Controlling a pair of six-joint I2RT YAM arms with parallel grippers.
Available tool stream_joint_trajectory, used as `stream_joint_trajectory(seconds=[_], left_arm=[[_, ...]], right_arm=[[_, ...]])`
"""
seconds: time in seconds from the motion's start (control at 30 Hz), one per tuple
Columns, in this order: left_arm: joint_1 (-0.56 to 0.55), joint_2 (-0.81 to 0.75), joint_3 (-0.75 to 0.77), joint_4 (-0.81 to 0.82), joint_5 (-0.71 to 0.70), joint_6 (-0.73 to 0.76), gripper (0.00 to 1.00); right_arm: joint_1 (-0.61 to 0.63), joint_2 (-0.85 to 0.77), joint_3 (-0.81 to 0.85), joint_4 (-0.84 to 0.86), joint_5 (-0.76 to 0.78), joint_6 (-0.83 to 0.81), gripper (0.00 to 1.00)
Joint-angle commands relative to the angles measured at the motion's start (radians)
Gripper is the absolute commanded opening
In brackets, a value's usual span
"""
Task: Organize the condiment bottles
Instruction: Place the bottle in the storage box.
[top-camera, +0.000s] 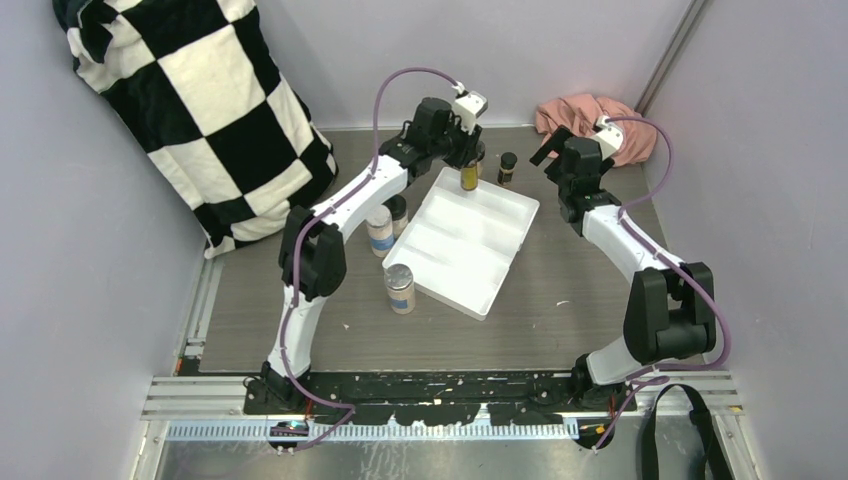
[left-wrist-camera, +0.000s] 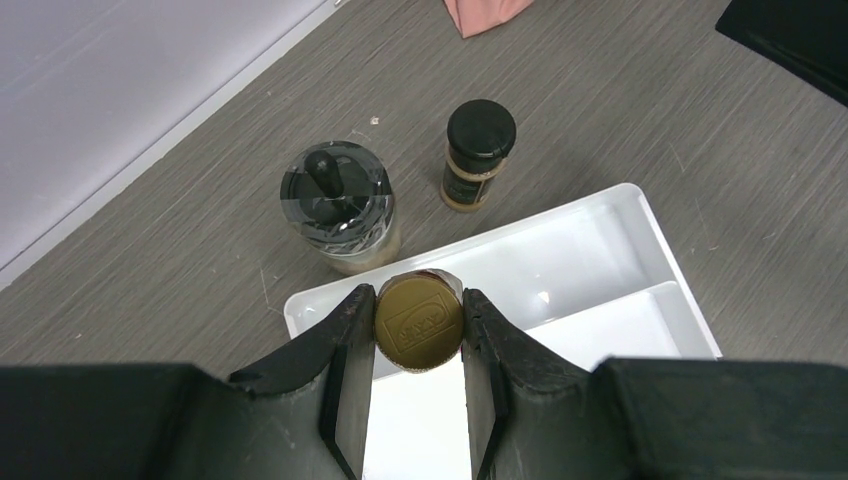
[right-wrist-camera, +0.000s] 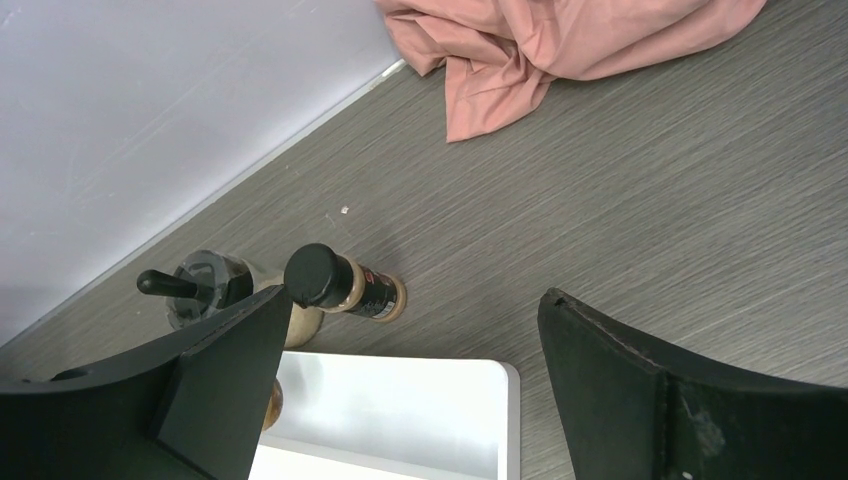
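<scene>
My left gripper (left-wrist-camera: 415, 300) is shut on the brown-gold cap of a slim yellow-amber bottle (left-wrist-camera: 420, 328), held upright over the far corner of the white tray (left-wrist-camera: 600, 255). In the top view that bottle (top-camera: 469, 180) hangs under the left gripper (top-camera: 467, 160). Whether it touches the tray floor I cannot tell. Just beyond the tray stand a pale jar with a black grinder lid (left-wrist-camera: 338, 205) and a small dark bottle with a black cap (left-wrist-camera: 478, 155). My right gripper (right-wrist-camera: 416, 297) is open and empty, above the tray's far right corner (right-wrist-camera: 480, 390), near the small dark bottle (right-wrist-camera: 345, 285).
Three more jars stand left of the tray: two side by side (top-camera: 380, 230) (top-camera: 398, 212) and one nearer (top-camera: 400, 288). A pink cloth (top-camera: 590, 118) lies at the back right. A black-and-white checked cushion (top-camera: 200, 110) leans at the back left.
</scene>
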Motion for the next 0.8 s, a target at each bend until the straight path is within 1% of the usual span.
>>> stream_joint_trajectory(seconds=[0.0, 0.57, 0.77], left_arm=[[0.005, 0.003, 0.017, 0.117, -0.016, 0.032, 0.0], [0.005, 0.065, 0.042, 0.132, -0.037, 0.063, 0.0], [0.005, 0.086, 0.075, 0.108, -0.043, 0.068, 0.0]], right_arm=[[-0.004, 0.008, 0.043, 0.051, -0.001, 0.009, 0.99], [-0.01, 0.039, 0.049, 0.066, -0.015, 0.004, 0.99], [-0.011, 0.053, 0.052, 0.07, -0.019, 0.006, 0.99]])
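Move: The left hand already grips the oil bottle by its cap over the storage box. The far-left end of the box's far compartment, where the bottle is going, lies about 1 cm ahead and some 15 cm below. The stick-lid jar stands about 7 cm ahead and 1 cm right of the hand, the black-capped bottle 5 cm ahead and 9 cm right. From the right hand that compartment end is roughly 22 cm left, 1 cm ahead and 14 cm down. The left hand lowers the upright bottle almost straight down by about 5 cm, easing forward just over 1 cm, into the far-left end of the storage box's far compartment, close on the near side of the stick-lid jar. The fingers keep their closed hold on the cap and the wrist rolls only some 5 degrees, its left side rising, while the descent slows to a stop. ##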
